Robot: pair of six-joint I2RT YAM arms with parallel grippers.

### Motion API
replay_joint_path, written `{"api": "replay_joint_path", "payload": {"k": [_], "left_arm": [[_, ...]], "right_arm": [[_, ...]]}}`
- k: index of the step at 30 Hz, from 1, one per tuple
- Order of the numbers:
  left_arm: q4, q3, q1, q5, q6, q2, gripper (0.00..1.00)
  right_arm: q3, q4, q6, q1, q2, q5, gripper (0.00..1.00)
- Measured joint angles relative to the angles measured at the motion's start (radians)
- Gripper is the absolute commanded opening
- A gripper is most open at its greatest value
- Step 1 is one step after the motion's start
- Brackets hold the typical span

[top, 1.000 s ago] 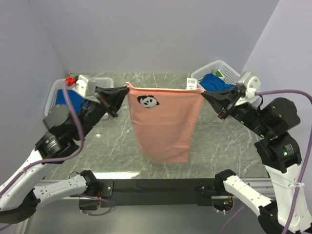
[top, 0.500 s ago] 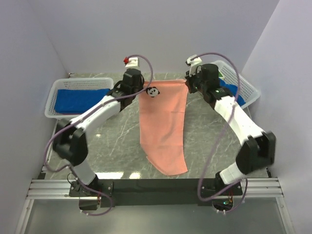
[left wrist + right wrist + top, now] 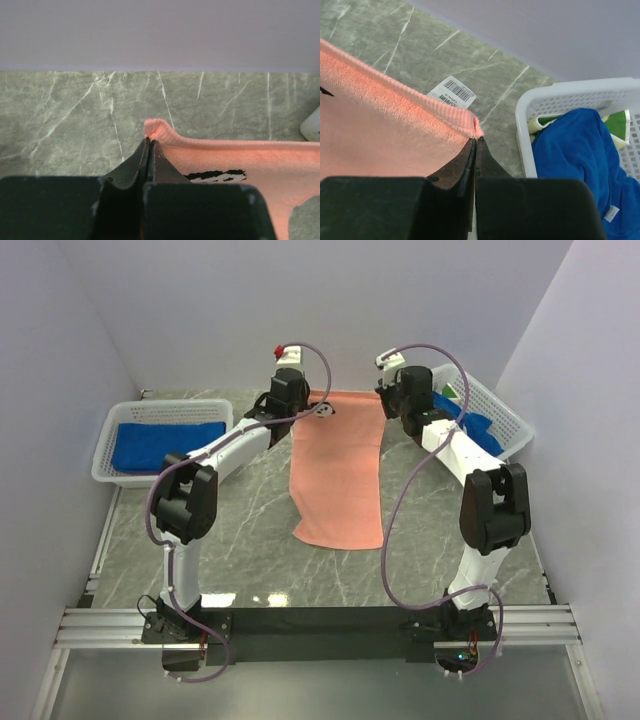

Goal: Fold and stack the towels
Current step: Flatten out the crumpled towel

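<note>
The salmon-pink towel slopes down to the marble table, its far edge held up near the back wall. My left gripper is shut on the towel's far left corner, next to the panda motif. At the far right corner, beside a white barcode label, my right gripper is shut on the cloth. A folded royal blue towel rests in the left basket. A crumpled blue towel and a pale yellow and green one lie in the right basket.
A white lattice basket stands at the left edge of the table, and another white basket at the far right. Both arms reach far out, close to the back wall. Side walls close in the table.
Both arms stretched out toward the back wall, carrying the towel's top edge away and down. The towel went from hanging between the grippers to sloping down from them to the table.
</note>
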Motion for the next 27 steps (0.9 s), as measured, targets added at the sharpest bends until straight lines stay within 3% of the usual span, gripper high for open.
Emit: {"api": "replay_joint_path", "payload": {"k": [10, 21, 27], "left_arm": [[0.106, -0.117, 0.000, 0.025, 0.071, -0.077, 0.01], [0.199, -0.204, -0.050, 0.056, 0.171, -0.354, 0.01], [0.196, -0.161, -0.114, 0.006, 0.226, -0.291, 0.01]], "right_arm": [[-0.019, 0.032, 0.006, 0.005, -0.054, 0.003, 0.00], [-0.147, 0.146, 0.044, 0.013, -0.284, 0.000, 0.00], [-0.224, 0.153, 0.039, 0.006, -0.277, 0.072, 0.00]]}}
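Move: Both hands already pinch the far corners of the peach towel, which slopes back towards the robot; its middle lies about 18 cm back, 8 cm right and 11 cm below the left hand, and from the right hand 18 cm back, 9 cm left and 10 cm below. The towel's near hem is about 35 cm back, 7 cm right and 18 cm below the left hand. The right basket with the crumpled blue towel is about 20 cm right of the right hand, 1 cm back and 16 cm lower. Keeping their pinch on the two corners, both hands first hang nearly still and then swing the peach towel's far edge up and back, the left by about 14 cm up and 7 cm back, the right by roughly 10 cm up and 5 cm back, while the fingertips tip upward by up to some 20 degrees. Near the end both drift 2 to 4 cm to the right, towards the right basket, and begin to come down, the right hand sinking about 4 cm from its peak and the left only just starting to. ##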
